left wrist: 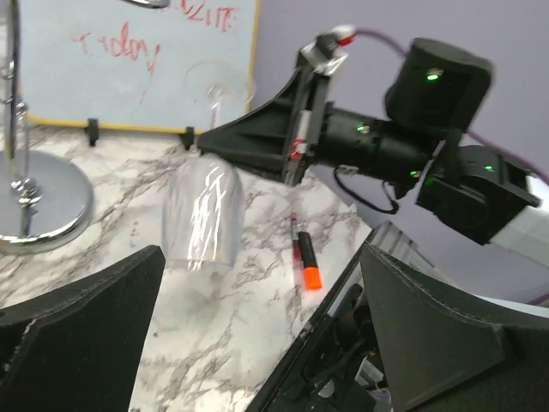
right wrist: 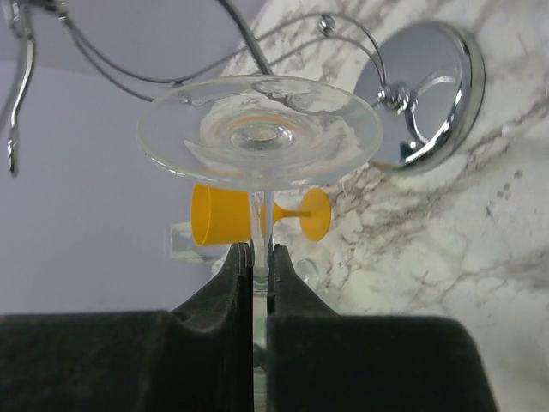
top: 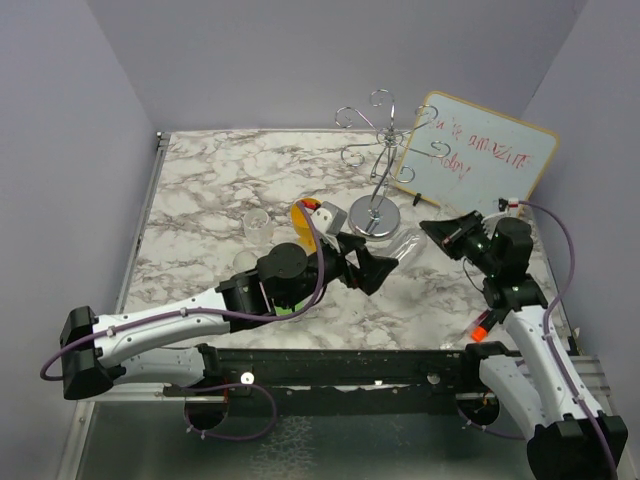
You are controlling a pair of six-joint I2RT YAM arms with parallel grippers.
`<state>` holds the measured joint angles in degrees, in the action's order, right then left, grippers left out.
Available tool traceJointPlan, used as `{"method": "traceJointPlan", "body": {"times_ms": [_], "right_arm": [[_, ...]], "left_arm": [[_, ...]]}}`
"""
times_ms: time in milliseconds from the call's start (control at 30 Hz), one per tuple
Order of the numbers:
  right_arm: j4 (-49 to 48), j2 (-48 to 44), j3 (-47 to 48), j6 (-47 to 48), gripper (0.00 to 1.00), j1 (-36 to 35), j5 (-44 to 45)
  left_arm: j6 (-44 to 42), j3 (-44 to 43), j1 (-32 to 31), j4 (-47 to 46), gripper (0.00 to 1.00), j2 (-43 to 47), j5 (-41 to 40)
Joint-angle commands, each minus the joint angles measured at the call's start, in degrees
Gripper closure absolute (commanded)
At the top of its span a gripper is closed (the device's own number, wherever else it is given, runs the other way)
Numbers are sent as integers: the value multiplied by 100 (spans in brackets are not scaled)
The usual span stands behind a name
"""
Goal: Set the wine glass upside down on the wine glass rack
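Note:
A clear wine glass [left wrist: 202,215] hangs upside down, foot up, just above the marble table. My right gripper [right wrist: 260,257] is shut on its thin stem, right under the round foot [right wrist: 260,129]. In the top view the bowl [top: 405,248] sits between my two grippers, in front of the rack's base. The chrome wine glass rack [top: 377,150] stands at the back centre, with its domed base [right wrist: 425,94] and curled arms empty. My left gripper [top: 365,265] is open and empty, a short way left of the bowl, with its fingers [left wrist: 77,343] spread wide.
A white board [top: 485,155] with red writing leans behind the rack. A yellow plastic wine glass [top: 305,215] stands left of the rack base, and a small clear glass [top: 258,222] stands further left. An orange-capped marker [left wrist: 305,262] lies near the table's front right edge.

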<state>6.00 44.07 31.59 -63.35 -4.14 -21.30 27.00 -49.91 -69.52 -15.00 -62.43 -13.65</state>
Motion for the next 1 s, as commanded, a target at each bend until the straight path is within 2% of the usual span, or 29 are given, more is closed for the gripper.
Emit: {"method": "traceJointPlan", "body": {"times_ms": [0,300,600,700,967], "right_arm": [[-876,-412,202,1970,99,-17,184],[-2052,-1093,22,3794,99,-16,-123],[-2647,-421,284,5075,99,-16,-512],[-2792,-123,375,5264,99,-16,-850],[-4216,538,256,5070,99,-18,-1437]], "left_arm": [[87,-541,-30,1868,2,87,-657],[-439,-896,-22,2220,1,369,-755],[-1064,-1320,-27,2250,1,393,-1543],[-1215,-1332,-28,2029,1,342,-1758],[-1842,-1175,-27,1176,1,263,-2417]]}}
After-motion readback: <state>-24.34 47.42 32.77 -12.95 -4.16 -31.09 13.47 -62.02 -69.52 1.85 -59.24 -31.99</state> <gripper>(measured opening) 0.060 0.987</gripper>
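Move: The wine glass is already pinched by its stem in the right hand, tipped far over with its mouth down towards back-left. From that hand the wine glass rack's hub is about 16 cm ahead, 6 cm left and some 8 cm higher; the orange glass is roughly 10 cm ahead, 21 cm left and 14 cm lower, the whiteboard's middle 22 cm ahead, 15 cm right and 9 cm lower. From the left hand, the hub lies about 27 cm ahead, 5 cm right and slightly lower. The wine glass swings to hang mouth down as the right hand, still pinching the stem, climbs about 10 cm and rolls its left side down by some 65 degrees, the fingers tipping from slightly down to slightly up; it then eases forward towards the rack, sinking a little. The left hand, already wide open, dips briefly, then backs off left, up and forward, turning counter-clockwise. ##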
